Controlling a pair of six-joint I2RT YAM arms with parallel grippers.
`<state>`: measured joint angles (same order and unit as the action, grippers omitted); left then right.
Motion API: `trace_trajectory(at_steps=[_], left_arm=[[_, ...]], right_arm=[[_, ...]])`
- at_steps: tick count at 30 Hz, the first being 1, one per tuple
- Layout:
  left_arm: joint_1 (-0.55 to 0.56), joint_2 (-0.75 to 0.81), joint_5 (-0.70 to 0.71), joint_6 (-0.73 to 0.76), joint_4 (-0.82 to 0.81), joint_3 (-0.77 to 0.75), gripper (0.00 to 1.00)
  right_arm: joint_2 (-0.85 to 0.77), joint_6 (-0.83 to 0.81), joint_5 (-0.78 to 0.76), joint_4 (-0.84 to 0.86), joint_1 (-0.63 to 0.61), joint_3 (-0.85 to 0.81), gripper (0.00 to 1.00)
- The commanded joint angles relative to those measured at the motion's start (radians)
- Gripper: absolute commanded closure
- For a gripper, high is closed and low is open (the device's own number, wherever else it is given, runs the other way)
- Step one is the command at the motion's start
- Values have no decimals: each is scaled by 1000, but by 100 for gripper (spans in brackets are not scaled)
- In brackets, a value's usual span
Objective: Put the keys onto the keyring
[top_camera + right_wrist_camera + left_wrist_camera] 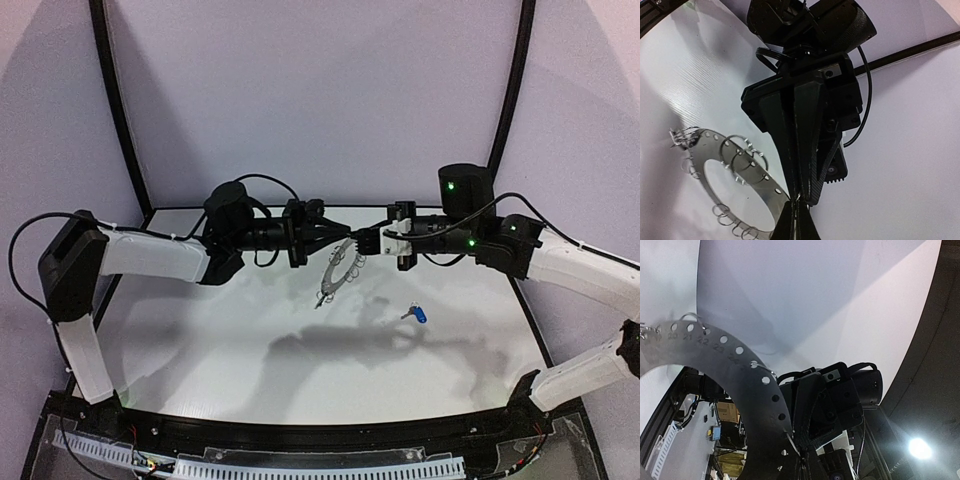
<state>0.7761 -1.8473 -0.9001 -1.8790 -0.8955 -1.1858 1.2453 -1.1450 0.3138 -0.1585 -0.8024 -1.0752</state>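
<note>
The keyring (338, 270), a flat grey ring with wire clips round its rim, hangs tilted above the white table. My left gripper (345, 240) is shut on its upper rim. In the left wrist view the keyring (740, 365) fills the left side and my left gripper (801, 458) pinches it at the bottom. My right gripper (365, 243) is shut, tip to tip with the left one at the rim. The right wrist view shows my right gripper (799, 204) meeting the left gripper (800, 125) beside the keyring (747, 186); a small silver glint sits between the tips. A key with a blue tag (415, 314) lies on the table.
The white table (200, 350) has a black border and black corner posts (115, 100). A white backdrop (320, 90) rises behind. A cable rail (300, 465) runs along the near edge between the arm bases.
</note>
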Motion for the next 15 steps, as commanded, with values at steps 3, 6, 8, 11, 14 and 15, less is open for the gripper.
trace_trajectory(at_steps=[3,6,8,11,14,15], left_arm=[[21,10,-73,13,-68,-55,99],[22,5,-92,19,-78,-64,87],[22,10,-118,53,-91,-71,29],[19,51,-145,213,26,-81,2],[15,125,-108,569,471,-123,1],[15,172,13,859,817,-186,1]], right_arm=[[8,23,15,-56,-6,-45,100],[-1,51,45,-72,-6,-52,100],[-26,75,64,-92,-6,-54,100],[-44,117,96,-136,-6,-59,100],[-55,182,113,-158,-5,-57,100],[-56,216,119,-162,-5,-56,100]])
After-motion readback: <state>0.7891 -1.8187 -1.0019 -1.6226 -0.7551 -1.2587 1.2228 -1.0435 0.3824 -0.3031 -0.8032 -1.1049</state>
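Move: The keyring is already pinched at its upper edge by both hands, nearly tip to tip; its middle hangs about 5 cm below both hands, some 2 cm back and roughly 2 cm to the left. The key with the black tag dangles from it, about 10 cm below the hands, 3 cm back and 4 cm left. The blue-tagged key lies on the table 30 cm below, about 6 cm back and 13 cm right. Back and up by about 2 cm each, the left hand springs its fingers from shut to wide open, letting go of the keyring and rolling some 15 degrees, forward side rising. The right hand keeps its shut grip at the keyring's edge and draws it back about 2 cm and then slightly down, rolling some 10 degrees with its forward side dipping. ##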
